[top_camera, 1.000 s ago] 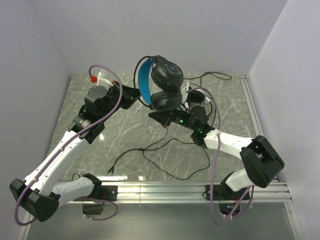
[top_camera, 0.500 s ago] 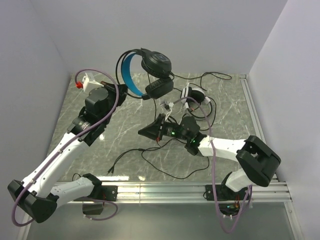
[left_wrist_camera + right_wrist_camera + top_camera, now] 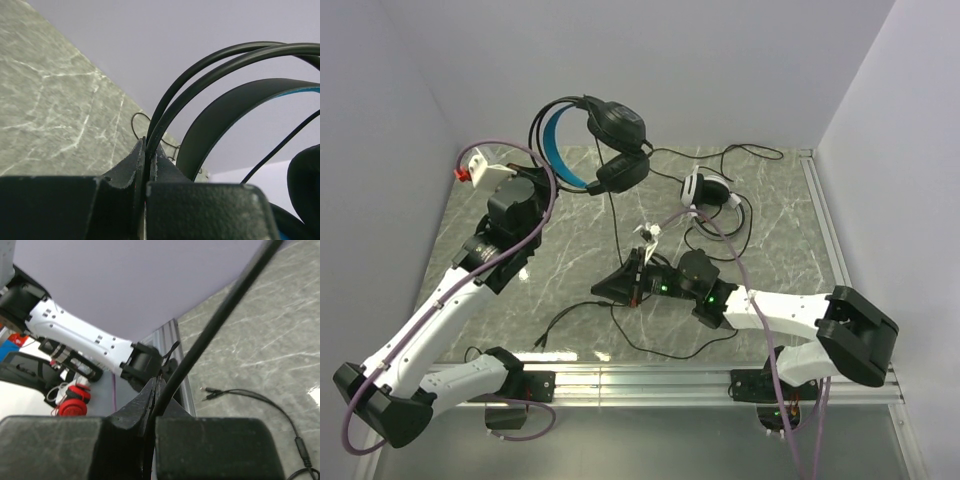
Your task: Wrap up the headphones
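The black headset with the blue headband [image 3: 588, 140] hangs in the air at the back left. My left gripper [image 3: 552, 180] is shut on the thin black wire hoops of its headband [image 3: 165, 107]; the wide band [image 3: 225, 112] and an ear cup [image 3: 306, 185] show to the right. Its black cable [image 3: 614, 225] drops from the ear cup to my right gripper [image 3: 605, 290], which is shut on the cable [image 3: 220, 315] low over the table's middle. The white headset [image 3: 706, 188] lies on the table at the back right, its cable looped round it.
The rest of the black cable loops on the marble table [image 3: 560, 260] near the front rail [image 3: 650, 378], its plug [image 3: 542, 343] at the front left; the plug also shows in the right wrist view [image 3: 207, 389]. Grey walls close the back and both sides.
My left gripper has carried the black headset to the left and farther back. My right gripper has moved left and nearer, down along the cable, which now runs straighter between them.
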{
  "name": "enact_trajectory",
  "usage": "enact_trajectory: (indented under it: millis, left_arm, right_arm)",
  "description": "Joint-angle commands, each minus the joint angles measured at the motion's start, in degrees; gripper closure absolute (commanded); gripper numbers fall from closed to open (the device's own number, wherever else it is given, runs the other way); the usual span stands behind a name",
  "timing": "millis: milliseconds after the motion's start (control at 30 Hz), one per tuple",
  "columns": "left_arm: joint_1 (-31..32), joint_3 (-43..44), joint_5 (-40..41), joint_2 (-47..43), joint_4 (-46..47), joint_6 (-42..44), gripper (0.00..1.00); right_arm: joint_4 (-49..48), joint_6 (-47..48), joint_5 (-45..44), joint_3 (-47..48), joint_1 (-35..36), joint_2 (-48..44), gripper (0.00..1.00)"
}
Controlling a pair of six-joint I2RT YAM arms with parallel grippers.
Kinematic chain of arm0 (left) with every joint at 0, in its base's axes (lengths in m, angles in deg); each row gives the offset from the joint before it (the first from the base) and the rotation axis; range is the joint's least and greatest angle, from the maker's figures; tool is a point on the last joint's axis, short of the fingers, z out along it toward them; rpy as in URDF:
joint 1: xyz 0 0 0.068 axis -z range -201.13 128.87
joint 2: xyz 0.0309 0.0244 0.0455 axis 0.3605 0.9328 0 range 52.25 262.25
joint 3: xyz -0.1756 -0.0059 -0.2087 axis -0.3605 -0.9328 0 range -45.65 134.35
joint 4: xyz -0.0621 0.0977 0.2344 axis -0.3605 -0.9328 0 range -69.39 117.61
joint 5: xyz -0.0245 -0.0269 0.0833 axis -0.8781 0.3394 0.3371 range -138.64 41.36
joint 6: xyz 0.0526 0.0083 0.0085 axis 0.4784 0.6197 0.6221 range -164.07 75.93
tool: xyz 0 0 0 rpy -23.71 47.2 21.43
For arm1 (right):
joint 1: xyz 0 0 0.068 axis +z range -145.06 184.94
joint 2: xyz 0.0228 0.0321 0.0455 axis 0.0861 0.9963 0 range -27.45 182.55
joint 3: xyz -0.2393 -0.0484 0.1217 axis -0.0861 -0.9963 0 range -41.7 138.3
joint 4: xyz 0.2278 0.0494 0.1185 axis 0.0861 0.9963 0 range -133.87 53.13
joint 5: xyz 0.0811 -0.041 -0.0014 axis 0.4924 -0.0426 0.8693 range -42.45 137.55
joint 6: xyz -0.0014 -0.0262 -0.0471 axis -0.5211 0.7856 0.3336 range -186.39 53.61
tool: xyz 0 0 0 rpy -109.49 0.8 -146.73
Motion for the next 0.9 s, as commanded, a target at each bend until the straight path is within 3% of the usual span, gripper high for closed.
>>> enact_trajectory:
  millis: [0, 400, 667, 867]
  left_arm:
    - [-0.02, 0.29, 5.33, -0.23, 6.58, 0.34, 1.00]
    - [0.16, -6.38, 7.27, 1.53, 8.51, 4.46, 1.00]
    - [0.77, -9.91, 5.25, 1.88, 11.07, 9.65, 1.00]
    - [3.76, -10.96, 11.13, 3.02, 11.42, 14.66, 1.00]
  right_arm:
    - [5.23, 3.78, -1.39, 1.61, 2.72, -3.19, 1.00]
    - [25.26, 14.06, -4.90, 10.74, 4.40, -9.35, 1.00]
    - [31.52, 18.81, -7.72, 17.95, 4.22, -11.03, 1.00]
    - [34.95, 19.61, -5.79, 25.16, 3.26, -9.18, 1.00]
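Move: The left hand already holds the black-and-blue headphones by the headband and coiled cable; their middle lies about 9 cm to its right, 3 cm ahead and roughly level. For the right hand, which grips the cable, they are some 18 cm ahead, about 1 cm left and 12 cm higher. On the table about 24 cm below the right hand, the plug end is about 16 cm left and 2 cm ahead, and the cable junction 12 cm ahead and 2 cm left. Keeping the headband and coiled cable pinched, the left hand sinks about 9 cm, bringing the headphones down towards the right hand while its left side rolls up some 15 degrees and its fingertips dip slightly. The right hand, fingers shut on the cable and still pointing left, first eases back a little, then climbs about 8 cm with a slight forward drift towards the descending headphones, its fingertips dipping some 10 degrees as the wrist rolls. ##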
